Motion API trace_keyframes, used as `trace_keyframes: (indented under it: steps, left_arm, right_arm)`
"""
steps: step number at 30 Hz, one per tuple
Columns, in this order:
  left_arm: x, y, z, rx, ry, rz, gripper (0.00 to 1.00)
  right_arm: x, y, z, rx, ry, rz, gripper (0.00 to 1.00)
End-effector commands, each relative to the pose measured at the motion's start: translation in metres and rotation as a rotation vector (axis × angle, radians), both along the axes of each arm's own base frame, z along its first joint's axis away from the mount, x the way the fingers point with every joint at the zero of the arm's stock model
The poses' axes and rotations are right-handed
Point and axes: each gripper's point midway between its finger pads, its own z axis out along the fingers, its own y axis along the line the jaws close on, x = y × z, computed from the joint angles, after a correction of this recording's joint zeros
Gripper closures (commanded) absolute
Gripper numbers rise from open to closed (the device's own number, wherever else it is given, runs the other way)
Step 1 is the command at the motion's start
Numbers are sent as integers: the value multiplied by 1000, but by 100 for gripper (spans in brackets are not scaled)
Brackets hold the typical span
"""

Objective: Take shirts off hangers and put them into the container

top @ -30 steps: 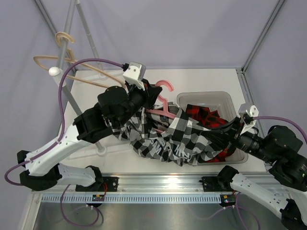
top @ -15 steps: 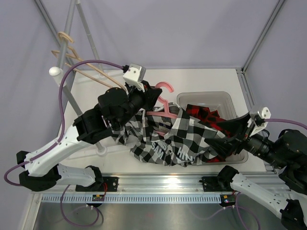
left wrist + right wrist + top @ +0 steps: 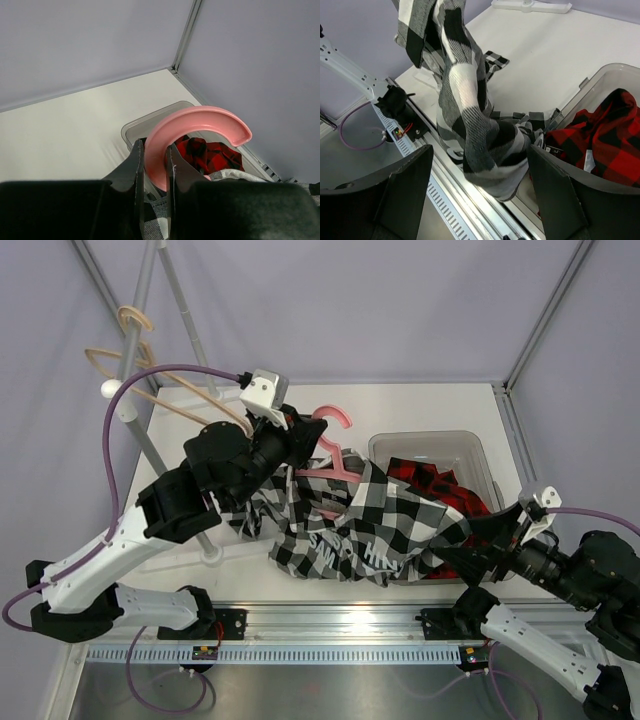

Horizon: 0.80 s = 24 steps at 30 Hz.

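Note:
My left gripper [image 3: 300,443] is shut on the neck of the pink hanger [image 3: 334,420], whose hook [image 3: 200,118] curves up past the left gripper [image 3: 154,146] in the wrist view. The black-and-white shirt [image 3: 360,530] hangs from that hanger and drapes over the near left rim of the container [image 3: 425,437]. The red-and-black shirt [image 3: 440,487] lies inside the container. My right gripper [image 3: 492,545] is open at the container's near side. A fold of the black-and-white shirt [image 3: 470,125] hangs between the wide-apart jaws of the right gripper [image 3: 477,165], unpinched. The beige hanger [image 3: 170,397] hangs on the rack.
The grey rack pole [image 3: 150,455] slants across the left of the table behind my left arm. A metal rail [image 3: 340,620] runs along the near edge, right under the hanging shirt. The red-and-black shirt [image 3: 605,130] fills the container [image 3: 600,75] beside my right gripper.
My right gripper opened, let go of the black-and-white shirt and drew back toward the near right. The left arm shifted the pink hanger slightly left. The beige hanger swings on the rack.

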Motion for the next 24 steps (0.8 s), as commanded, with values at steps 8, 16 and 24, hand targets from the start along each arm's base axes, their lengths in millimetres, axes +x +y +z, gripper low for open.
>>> trace_keyframes:
  steps: [8,16,24]
  left_arm:
    - [-10,22,53,-143,-72,9,100]
    - [-2,30,52,-143,-86,74,100]
    - [30,52,49,-119,-173,324,100]
  right_arm:
    - [-1,-7,-10,-4,22,-34,30]
    - [7,-19,-5,34,14,-124,100]
    - [-2,-83,34,252,-90,-359,100]
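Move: The right hand's open fingers straddle a fold at the near right edge of the black-and-white shirt, about 1 cm below its hand point. From the right hand, the pink hanger's body inside the shirt is roughly 19 cm to the left, 10 cm ahead and about level, while the container's middle is some 20 cm ahead, 7 cm right and 33 cm down. From the left hand, that fold lies about 13 cm back, 21 cm right and 11 cm below. The right hand eases about 1 cm down and shuts its wide-open fingers on the fold of the checked shirt, pinching it, then draws it some 3 to 4 cm to the right, away from the pink hanger, rising about 2 cm as the wrist turns roughly 10 degrees clockwise and its left side lifts. The left hand keeps its pinch on the hanger's hook, nearly in place, and shifts about 1.5 cm right only at the very end. ##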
